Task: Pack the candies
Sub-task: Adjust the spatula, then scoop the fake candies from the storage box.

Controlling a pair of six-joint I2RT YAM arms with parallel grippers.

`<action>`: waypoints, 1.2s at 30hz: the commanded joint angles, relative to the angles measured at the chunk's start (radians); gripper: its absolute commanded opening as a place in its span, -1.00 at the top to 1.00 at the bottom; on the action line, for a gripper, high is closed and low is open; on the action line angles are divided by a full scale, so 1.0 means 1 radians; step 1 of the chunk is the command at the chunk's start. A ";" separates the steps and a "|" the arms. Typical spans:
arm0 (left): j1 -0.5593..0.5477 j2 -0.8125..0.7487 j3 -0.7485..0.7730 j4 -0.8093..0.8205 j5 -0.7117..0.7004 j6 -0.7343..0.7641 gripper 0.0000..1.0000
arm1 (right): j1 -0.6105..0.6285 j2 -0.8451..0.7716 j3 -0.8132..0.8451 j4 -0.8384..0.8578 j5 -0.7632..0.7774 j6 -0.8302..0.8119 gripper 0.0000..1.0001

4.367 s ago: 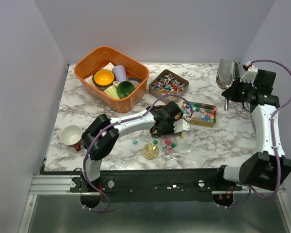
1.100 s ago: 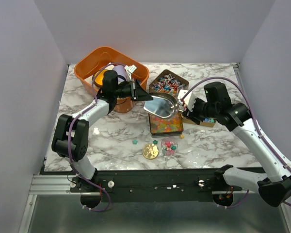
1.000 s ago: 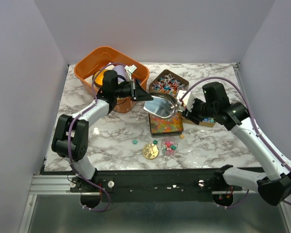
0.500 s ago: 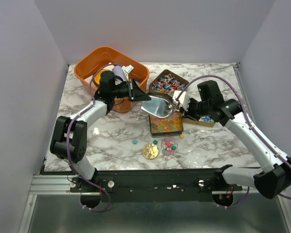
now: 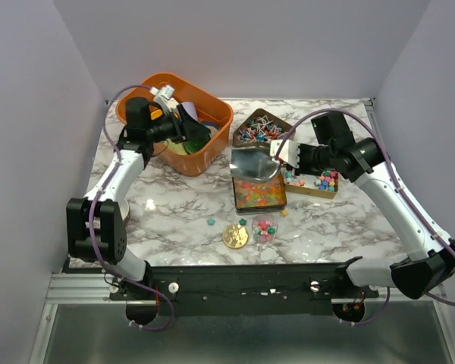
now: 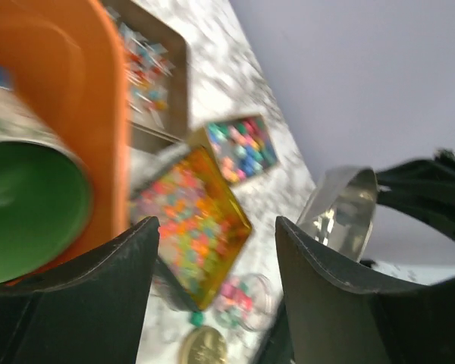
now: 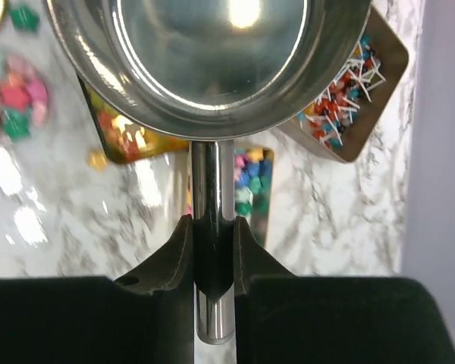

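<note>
My right gripper [image 5: 287, 156] [image 7: 212, 227] is shut on the handle of a steel scoop [image 5: 253, 162] [image 7: 205, 53]. The scoop's bowl is empty and hangs over a gold tin of orange-yellow-pink candies [image 5: 259, 194] [image 6: 191, 220]. A tin of pastel star candies [image 5: 316, 182] [image 7: 249, 182] lies to the right, and a tin of twisted-wrapper candies [image 5: 262, 130] [image 7: 343, 106] lies behind. A small clear pot of candies [image 5: 264, 226] [image 6: 239, 297] stands near the front. My left gripper [image 5: 182, 123] [image 6: 216, 227] is open and empty, over the orange bin [image 5: 212, 148].
The orange bin [image 6: 76, 98] holds coloured cups, among them a green one [image 6: 26, 208]. A flat gold disc [image 5: 236, 236] lies left of the clear pot, with two loose green star sweets [image 5: 210, 221] nearby. A white cup [image 5: 115, 209] stands at the left behind my left arm.
My left gripper has opened and drawn back left from the scoop's rim to the orange bin. The right gripper has closed tighter on the handle, and the scoop has shifted slightly.
</note>
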 commanded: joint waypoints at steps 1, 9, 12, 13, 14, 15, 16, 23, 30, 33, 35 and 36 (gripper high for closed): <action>0.097 -0.104 0.056 -0.195 -0.175 0.198 -0.42 | -0.011 0.033 0.044 -0.246 0.194 -0.344 0.99; 0.097 -0.302 -0.177 -0.166 -0.189 0.227 -0.41 | -0.017 0.197 0.150 -0.393 0.423 -0.490 0.99; 0.097 -0.353 -0.249 -0.157 -0.193 0.240 -0.41 | -0.017 0.294 0.252 -0.442 0.474 -0.473 0.99; 0.097 -0.362 -0.262 -0.157 -0.189 0.241 -0.41 | -0.017 0.323 0.312 -0.456 0.483 -0.464 0.99; 0.097 -0.371 -0.275 -0.155 -0.186 0.246 -0.41 | -0.017 0.375 0.343 -0.471 0.509 -0.459 0.99; 0.097 -0.385 -0.297 -0.149 -0.182 0.246 -0.41 | -0.017 0.403 0.368 -0.497 0.524 -0.447 0.99; 0.097 -0.394 -0.306 -0.148 -0.181 0.246 -0.41 | -0.017 0.423 0.389 -0.507 0.535 -0.442 0.99; 0.088 -0.446 -0.389 -0.134 -0.175 0.246 -0.39 | -0.010 0.509 0.469 -0.530 0.638 -0.470 0.99; 0.031 -0.491 -0.486 -0.080 -0.193 0.212 -0.39 | 0.023 0.485 0.402 -0.539 0.679 -0.494 0.99; 0.025 -0.492 -0.492 -0.069 -0.195 0.209 -0.39 | 0.033 0.489 0.377 -0.533 0.701 -0.481 0.99; 0.025 -0.492 -0.492 -0.066 -0.198 0.210 -0.39 | 0.041 0.494 0.371 -0.530 0.699 -0.477 0.99; 0.024 -0.491 -0.493 -0.062 -0.199 0.210 -0.39 | 0.050 0.497 0.368 -0.525 0.702 -0.471 0.99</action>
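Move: The gummy tin lies about 9 cm left of the right hand, which grips the spatula's handle, some 1 cm back and 22 cm below. At much the same depth, the star-candy tin is 6 cm right and 1 cm forward, the lollipop tin 14 cm forward and 7 cm left, and the jar 12 cm back and 8 cm left. From the left hand the gummy tin is about 11 cm back, 13 cm right and 23 cm below. Keep the right fingers shut on the spatula's handle and roll that hand about 50 degrees, left side sinking, while taking it right and down, then some 9 cm forward past the gap between gummy and star-candy tins. Swing the open left gripper left and up, then draw it back about 11 cm and down, clear of the orange basket. ##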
